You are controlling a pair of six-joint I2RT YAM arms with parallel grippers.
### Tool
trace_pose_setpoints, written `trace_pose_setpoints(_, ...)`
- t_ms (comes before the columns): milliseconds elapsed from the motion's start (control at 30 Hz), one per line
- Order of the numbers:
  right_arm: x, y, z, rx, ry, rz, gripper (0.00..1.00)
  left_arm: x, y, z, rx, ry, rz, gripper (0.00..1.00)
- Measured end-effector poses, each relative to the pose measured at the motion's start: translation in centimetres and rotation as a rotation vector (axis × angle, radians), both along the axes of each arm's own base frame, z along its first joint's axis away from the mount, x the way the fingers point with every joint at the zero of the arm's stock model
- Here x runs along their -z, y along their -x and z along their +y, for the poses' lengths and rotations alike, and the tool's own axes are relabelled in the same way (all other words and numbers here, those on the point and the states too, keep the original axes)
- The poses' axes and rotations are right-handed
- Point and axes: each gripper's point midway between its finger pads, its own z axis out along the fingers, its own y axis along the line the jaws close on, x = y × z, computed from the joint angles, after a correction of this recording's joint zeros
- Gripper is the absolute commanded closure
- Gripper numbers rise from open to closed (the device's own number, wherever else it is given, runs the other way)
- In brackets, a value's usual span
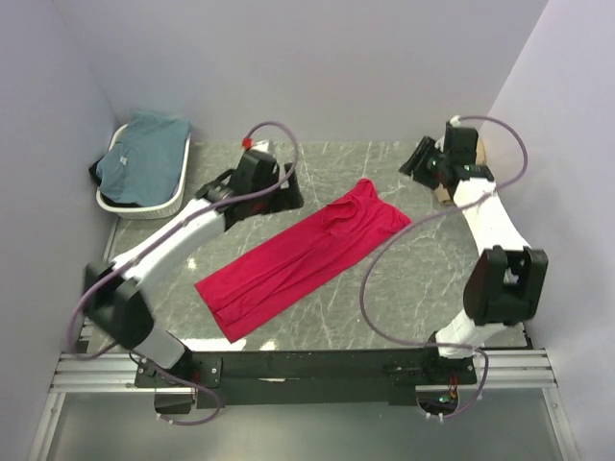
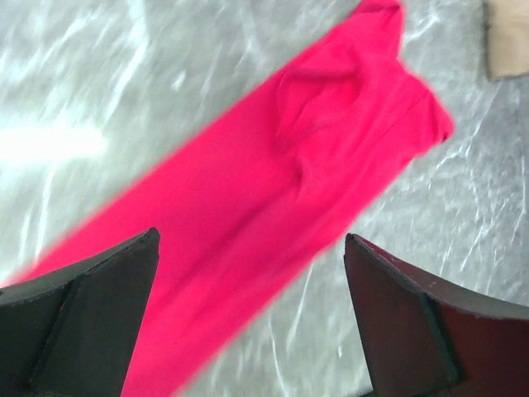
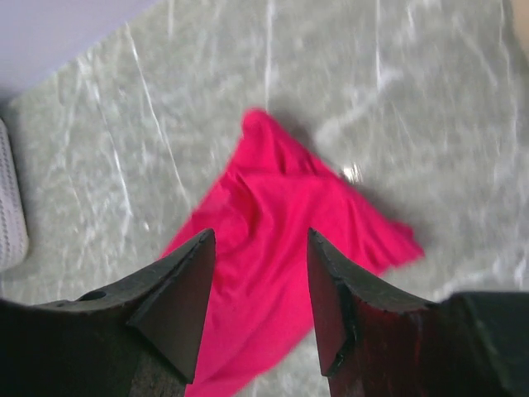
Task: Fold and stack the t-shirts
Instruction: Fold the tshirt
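Note:
A crimson red t-shirt lies on the table as a long narrow strip, running diagonally from near left to far right. It also shows in the left wrist view and the right wrist view. My left gripper hovers by the strip's far side, open and empty. Above the strip's far right end my right gripper has its jaws apart with nothing between them. The teal t-shirt sits crumpled in the basket. A tan t-shirt is mostly hidden behind the right arm, and its edge shows.
The white oval basket stands at the far left corner by the wall; its rim shows in the right wrist view. Walls close in the table at the left, back and right. Bare marble tabletop lies near right of the red shirt.

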Motion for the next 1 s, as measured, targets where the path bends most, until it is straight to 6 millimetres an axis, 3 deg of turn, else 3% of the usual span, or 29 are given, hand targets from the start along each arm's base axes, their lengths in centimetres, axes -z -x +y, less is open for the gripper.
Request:
trace_pose_setpoints(100,1.7,3.0,0.1,0.008,-0.013,0.027,0.45,1.6,-4.5,-1.5,0.066,0.009,-0.013,0.01)
trace_pose_setpoints(200,5.9,6.1,0.3,0.016,-0.035,0.124,0.45,4.8,-8.9,-2.4,0.153,0.050,0.010,0.01)
trace_pose_setpoints(300,9.9,9.1,0.6,0.023,-0.055,0.225,0.44,7.6,-12.6,-3.2,0.217,0.070,0.017,0.01)
trace_pose_setpoints(400,12.0,10.7,0.8,0.032,-0.070,0.280,0.44,9.3,-15.0,-5.4,0.305,0.099,0.018,0.01)
trace_pose_setpoints(700,13.8,10.0,1.1,0.050,-0.105,0.280,0.44,11.7,-17.2,-10.9,0.519,0.225,0.006,0.00)
trace_pose_setpoints(933,17.9,9.9,1.4,0.058,-0.132,0.379,0.44,14.6,-18.1,-13.0,0.622,0.287,0.023,0.01)
trace_pose_setpoints(1000,17.8,9.3,1.5,0.056,-0.141,0.374,0.44,15.4,-18.0,-13.3,0.640,0.300,0.035,0.01)
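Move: Lying flat about 20 cm below my left hand, the t-shirt has its far corner some 19 cm ahead and 24 cm to the right of that hand; its right corner is about 7 cm ahead and 35 cm right. From my right hand that right corner lies about 6 cm back, 2 cm left and 19 cm down. The far corner is 5 cm ahead and 13 cm left, and the beige cloth 8 cm ahead and 10 cm right. I sweep my wide-open left hand forward about 18 cm, then off to the right and down towards the t-shirt's far corner, turning it clockwise by some 35 degrees. Meanwhile my right hand draws back and sinks about 18 cm, then eases slightly forward as it sinks on beside the right corner, fingers tipping further down and staying half open. ##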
